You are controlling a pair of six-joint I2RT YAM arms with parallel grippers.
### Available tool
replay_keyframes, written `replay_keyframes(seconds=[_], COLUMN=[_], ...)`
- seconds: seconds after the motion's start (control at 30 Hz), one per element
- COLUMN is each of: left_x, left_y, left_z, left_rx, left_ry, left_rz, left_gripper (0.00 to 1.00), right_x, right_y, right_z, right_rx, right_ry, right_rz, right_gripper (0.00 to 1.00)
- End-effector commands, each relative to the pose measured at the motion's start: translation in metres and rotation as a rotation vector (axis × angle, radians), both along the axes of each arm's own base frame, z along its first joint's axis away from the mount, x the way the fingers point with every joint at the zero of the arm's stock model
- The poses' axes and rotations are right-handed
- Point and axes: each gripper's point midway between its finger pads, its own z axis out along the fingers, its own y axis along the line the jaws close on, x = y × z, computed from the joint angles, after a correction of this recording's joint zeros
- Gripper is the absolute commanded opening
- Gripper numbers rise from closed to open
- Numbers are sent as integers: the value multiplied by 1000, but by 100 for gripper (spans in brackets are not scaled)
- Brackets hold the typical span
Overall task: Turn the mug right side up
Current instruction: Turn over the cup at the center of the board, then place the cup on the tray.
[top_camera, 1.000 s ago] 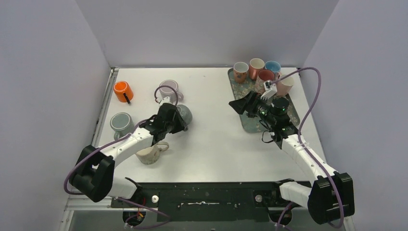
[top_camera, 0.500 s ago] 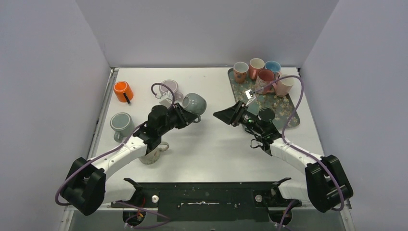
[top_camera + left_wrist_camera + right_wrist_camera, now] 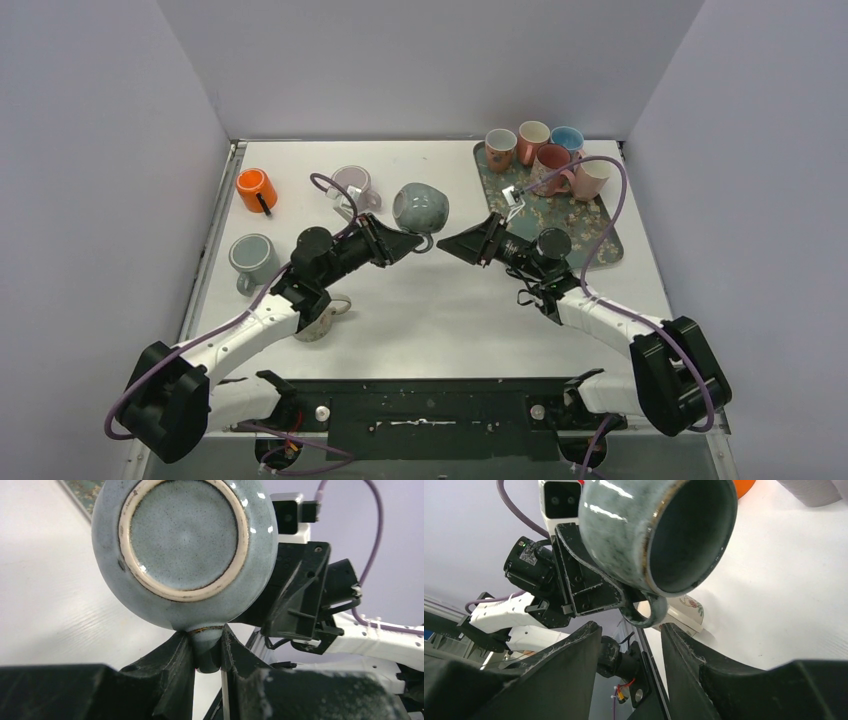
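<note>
A blue-grey glazed mug [image 3: 420, 207] hangs in the air above the middle of the table, tipped on its side. My left gripper [image 3: 413, 240] is shut on its handle [image 3: 209, 647]; the left wrist view shows the mug's unglazed base ring [image 3: 183, 536]. My right gripper [image 3: 447, 243] is open and empty, just right of the mug and facing it. In the right wrist view the mug's dark mouth [image 3: 686, 535] and handle loop [image 3: 647, 614] sit just above the gap between my open fingers [image 3: 574, 655].
A patterned tray [image 3: 590, 235] at the back right holds several upright mugs [image 3: 545, 150]. On the left stand an orange mug [image 3: 256, 190], a lilac mug [image 3: 350, 182], a grey mug [image 3: 250, 255] and a cream flowered mug [image 3: 322, 318] under the left arm.
The left gripper lifted the blue-grey mug off the table and carried it up and right, tipping it. The right gripper swung left off the tray toward the mug.
</note>
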Motion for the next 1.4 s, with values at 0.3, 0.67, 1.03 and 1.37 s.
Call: replay_keyframes(seconds=[0.3, 0.67, 1.03, 1.37], left_x=[-36, -51, -54, -46], left_y=[-2, -9, -12, -11], left_z=[108, 97, 87, 74], left_rx=[-249, -248, -245, -221], left_ry=[-347, -345, -343, -301], left_rz=[-133, -218, -250, -209], left_gripper=[0, 0, 0, 0], right_x=[-20, -22, -38, -48], right_y=[9, 21, 37, 42], right_z=[42, 58, 68, 70], right_rx=[90, 136, 179, 210], right_ry=[-116, -159, -199, -210], right_rz=[68, 127, 195, 260], right_gripper=[47, 38, 33, 0])
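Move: My left hand already pinches the grey-green mug by the handle, the handle right between its fingers. The mug's body hangs sideways about 5 cm ahead and 2 cm above. From my half-open right hand, that handle is about 3 cm left, 1 cm ahead and 1 cm below. From my left hand, some 20 cm lower, the lavender mug is 20 cm ahead, 13 cm left; the cream mug 8 cm back, 21 cm left. The tray's middle lies 17 cm ahead, 28 cm right and 20 cm below my right hand. I bring my right hand up, left and a little back, roughly 4.5 cm in all, under the mug's open mouth and close its half-open fingers on the handle, pinching it beside my left fingers. Meanwhile my left hand keeps its pinch and lifts the mug, drawing back some 3 cm as its fingertips tilt up and swing clockwise, about 15 degrees in all. ##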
